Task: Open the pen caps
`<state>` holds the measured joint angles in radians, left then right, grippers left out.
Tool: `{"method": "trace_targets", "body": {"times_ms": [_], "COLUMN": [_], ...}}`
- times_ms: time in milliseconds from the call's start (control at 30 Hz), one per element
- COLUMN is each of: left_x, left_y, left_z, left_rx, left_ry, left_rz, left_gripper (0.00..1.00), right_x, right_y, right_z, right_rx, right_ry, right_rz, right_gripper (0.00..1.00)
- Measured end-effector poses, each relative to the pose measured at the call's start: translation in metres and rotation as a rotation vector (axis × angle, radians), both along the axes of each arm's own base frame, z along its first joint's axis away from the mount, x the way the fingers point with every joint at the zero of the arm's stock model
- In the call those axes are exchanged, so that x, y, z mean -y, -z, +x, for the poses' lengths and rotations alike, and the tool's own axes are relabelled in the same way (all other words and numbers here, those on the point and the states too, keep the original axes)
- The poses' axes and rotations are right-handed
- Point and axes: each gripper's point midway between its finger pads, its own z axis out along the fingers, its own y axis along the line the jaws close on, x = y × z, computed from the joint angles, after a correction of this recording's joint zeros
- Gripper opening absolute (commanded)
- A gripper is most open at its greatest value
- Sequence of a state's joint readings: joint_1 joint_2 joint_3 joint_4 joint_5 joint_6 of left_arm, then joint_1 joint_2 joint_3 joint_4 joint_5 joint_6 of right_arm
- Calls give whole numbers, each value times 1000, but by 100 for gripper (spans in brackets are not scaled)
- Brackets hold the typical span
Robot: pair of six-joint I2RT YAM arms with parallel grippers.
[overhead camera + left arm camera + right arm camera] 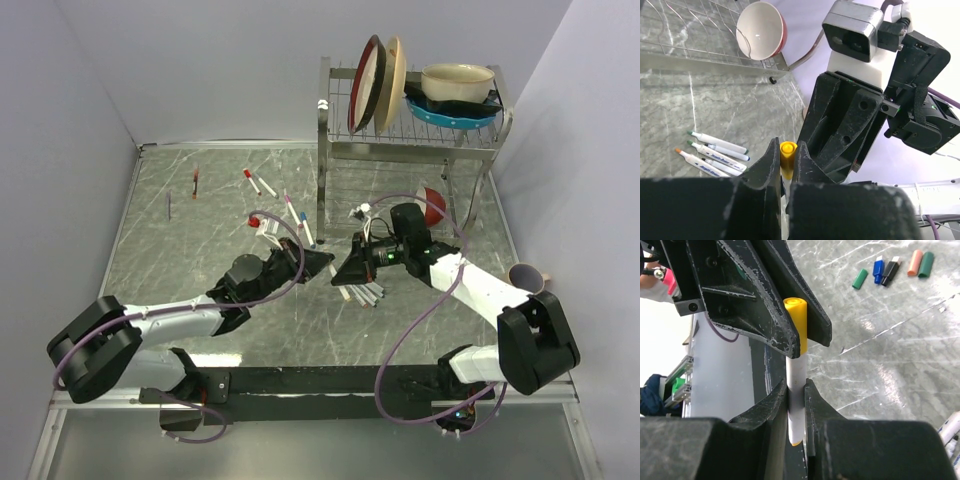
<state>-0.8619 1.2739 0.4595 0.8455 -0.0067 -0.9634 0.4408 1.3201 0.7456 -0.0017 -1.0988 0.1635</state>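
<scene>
Both grippers meet above the middle of the table and hold one white marker pen between them. My left gripper [320, 262] [786, 161] is shut on its yellow pen cap [788, 152] [798, 320]. My right gripper [350, 268] [796, 405] is shut on the white pen barrel [795, 385]. The cap still sits on the barrel. Loose pen caps lie on the table: green [859, 278], blue [877, 271], black [890, 271], orange [915, 262], dark green [926, 264]. Several uncapped pens [715, 152] [362, 293] lie below the grippers.
Capped pens lie at the back of the table [260, 183], [195, 182], [297, 218]. A dish rack [335, 150] with plates and bowls stands at the back right. A red bowl [432, 203] [761, 30] lies under it. A pink cup [527, 277] is at the right edge.
</scene>
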Motion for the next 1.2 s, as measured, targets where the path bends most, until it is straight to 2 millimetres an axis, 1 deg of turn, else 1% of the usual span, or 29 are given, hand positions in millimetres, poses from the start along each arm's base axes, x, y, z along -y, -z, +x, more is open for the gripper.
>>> {"method": "trace_targets", "body": {"times_ms": [67,167,267,300,333,367,400,433,467,533,567,600,633,700,767,867,967,1000,1067,1200], "left_x": [-3,-12,-35,-52,-74,-99,-132,-148,-163,-175,-178,-182,-185,-192,-198,-207,-215,-218,-221,-224], "left_y": [-1,-6,-15,-20,-26,-33,-40,-44,-47,-47,-43,-37,-27,-3,28,81,129,142,157,164], "left_z": [3,6,9,16,29,43,59,65,68,68,67,67,67,67,66,59,44,38,31,29], "left_rx": [2,-3,-16,-12,0,17,31,37,44,38,26,8,-22,-98,-195,-351,-491,-533,-585,-610], "left_ry": [-4,-16,-46,-95,-180,-275,-398,-458,-510,-549,-561,-574,-588,-617,-645,-670,-678,-681,-684,-697], "left_rz": [-1,2,-12,-23,-36,-51,-65,-69,-72,-60,-50,-35,-10,49,116,222,313,337,369,387], "left_gripper": [1,1,1,1,1,1,1,1,1,1,1,1,1,1,1,1,1,1,2,4], "right_x": [-1,-5,-17,-21,-21,-20,-20,-19,-18,-16,-14,-14,-11,-7,-3,3,9,11,14,19], "right_y": [-1,-3,-13,-16,-13,-8,-2,5,12,23,31,33,40,49,60,77,94,100,110,124], "right_z": [2,5,12,13,11,7,5,3,1,-1,-3,-3,-2,3,9,19,25,26,27,29], "right_rx": [8,40,122,142,135,117,102,86,71,53,45,45,50,67,79,83,78,77,80,97], "right_ry": [-2,-6,-17,-26,-33,-40,-46,-48,-52,-57,-59,-59,-57,-50,-36,-6,28,38,52,75], "right_rz": [-2,-6,-2,-5,-14,-31,-51,-72,-92,-128,-157,-166,-196,-245,-301,-382,-462,-492,-544,-630], "right_gripper": [0,0,0,0,0,0,0,0,0,0,0,0,0,0,0,0,1,2,4,7]}}
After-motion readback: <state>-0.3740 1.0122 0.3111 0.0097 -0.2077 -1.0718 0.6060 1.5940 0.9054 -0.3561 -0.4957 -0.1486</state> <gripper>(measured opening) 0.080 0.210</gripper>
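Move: The left hand, already pinching the yellow cap, has the near green cap about 18 cm to its left and 4 cm ahead on the table, 21 cm below; the blue and black caps lie roughly 7 cm ahead and 16 cm left, the orange cap 10 cm ahead and 13 cm left. From the right hand, holding the same pen's barrel, the row of uncapped pens is some 9 cm ahead, 8 cm right and 17 cm below. Leftward, slowly at first and then fast, the left hand pulls the yellow cap off the pen, rising slightly and swinging about 20 cm out before dropping some 20 cm towards the loose caps, turning counter-clockwise and tipping down, fingers still shut. The right hand, keeping hold of the barrel, is drawn along about 2 cm left and up, then sinks beside the uncapped pens, fingers tilting down some 35 degrees. ##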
